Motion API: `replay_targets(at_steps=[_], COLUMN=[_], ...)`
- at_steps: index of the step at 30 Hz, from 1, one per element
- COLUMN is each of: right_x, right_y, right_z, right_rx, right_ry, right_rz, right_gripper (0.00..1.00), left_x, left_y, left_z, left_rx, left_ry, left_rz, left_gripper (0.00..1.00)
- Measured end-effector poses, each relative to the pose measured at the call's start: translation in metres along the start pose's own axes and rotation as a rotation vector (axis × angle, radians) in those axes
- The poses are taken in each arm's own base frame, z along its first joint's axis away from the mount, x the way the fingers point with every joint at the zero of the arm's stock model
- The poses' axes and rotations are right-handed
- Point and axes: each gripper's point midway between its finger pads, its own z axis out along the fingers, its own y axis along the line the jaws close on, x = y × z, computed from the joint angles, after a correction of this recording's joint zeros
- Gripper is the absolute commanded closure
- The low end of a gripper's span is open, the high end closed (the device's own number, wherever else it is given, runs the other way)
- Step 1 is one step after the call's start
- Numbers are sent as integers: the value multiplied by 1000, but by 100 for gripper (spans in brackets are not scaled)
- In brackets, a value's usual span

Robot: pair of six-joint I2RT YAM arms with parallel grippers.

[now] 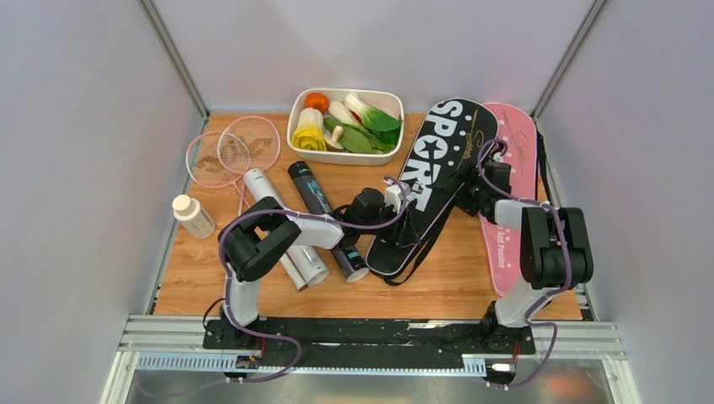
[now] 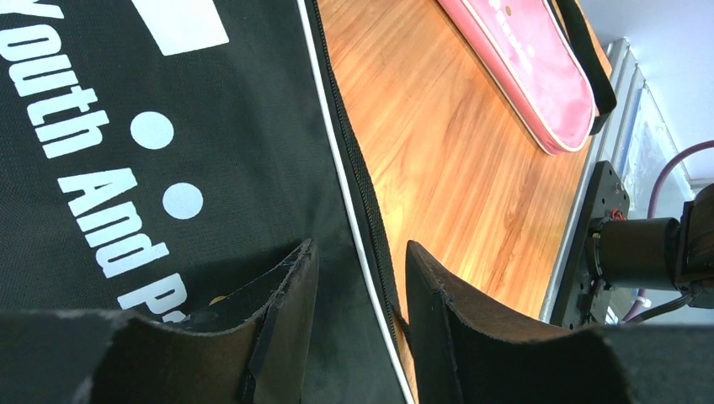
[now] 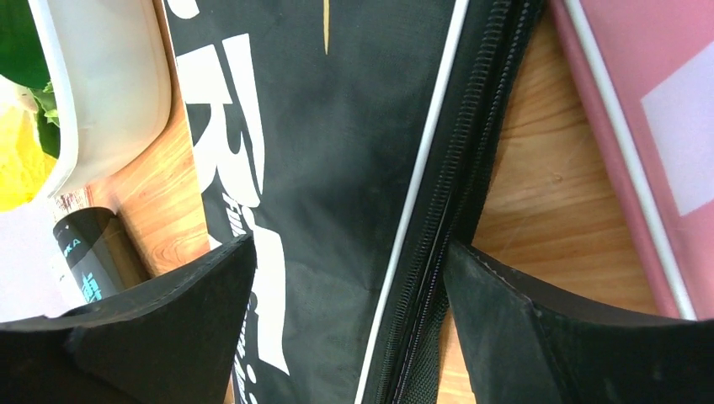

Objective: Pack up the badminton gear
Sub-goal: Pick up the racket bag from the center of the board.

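The black "SPORT" racquet cover [image 1: 434, 168] lies slantwise at mid-table, and the pink cover [image 1: 515, 194] lies to its right. My left gripper [image 1: 412, 210] is open over the black cover's [image 2: 126, 126] lower part, its fingers astride the zipped edge [image 2: 360, 252]. My right gripper [image 1: 465, 200] is open wide astride that same edge of the black cover [image 3: 337, 126], its fingertips [image 3: 349, 248] on either side. Two pink-framed racquets [image 1: 231, 151] lie at the back left. A white tube [image 1: 282, 231] and a black tube [image 1: 324, 215] lie side by side left of the black cover.
A white tray [image 1: 296, 118] of toy vegetables stands at the back centre, close to the black cover's top. A small bottle with a cream cap [image 1: 194, 216] stands at the left edge. Grey walls close in both sides. The pink cover [image 2: 522, 59] ends short of the near edge.
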Motion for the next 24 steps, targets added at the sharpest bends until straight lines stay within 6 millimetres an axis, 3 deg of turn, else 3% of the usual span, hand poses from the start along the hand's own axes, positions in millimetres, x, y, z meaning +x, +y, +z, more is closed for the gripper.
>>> replay_targets(at_steps=[8, 16, 21, 24], right_x=[1, 4, -2, -13], right_y=[0, -5, 6, 19], right_z=[8, 13, 4, -7], right_rx=[-22, -13, -27, -27], right_ry=[3, 13, 2, -12], right_rz=[0, 9, -1, -18], right_gripper=[38, 100, 100, 100], left_x=[0, 2, -3, -27], left_y=[0, 1, -1, -14], left_z=[0, 0, -7, -16], left_rx=[1, -8, -37, -47], left_ry=[0, 3, 16, -12], left_rz=[0, -4, 8, 42], left_gripper=[50, 50, 49, 47])
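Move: The black racket bag slants under both my hands. Its middle is about 7 cm left of my right hand and level with it fore and aft; its right-hand zip edge runs between my open right fingers. From my left hand the bag's middle is some 13 cm ahead and 4 cm to the right, a few centimetres below. The pink bag's middle is about 13 cm right of my right hand and 2 cm back; the black tube's is some 23 cm left of my left hand and 4 cm ahead. I sink my right hand a further 1.5 cm or so over the bag's zip edge, easing barely forward, and close its wide-open fingers almost fully, pinching that edge; then I lift it about 3.5 cm. My left hand stays low over the bag's near right edge, fingers still half open, and only at the end rises about 3.5 cm, away from the bag without closing. ##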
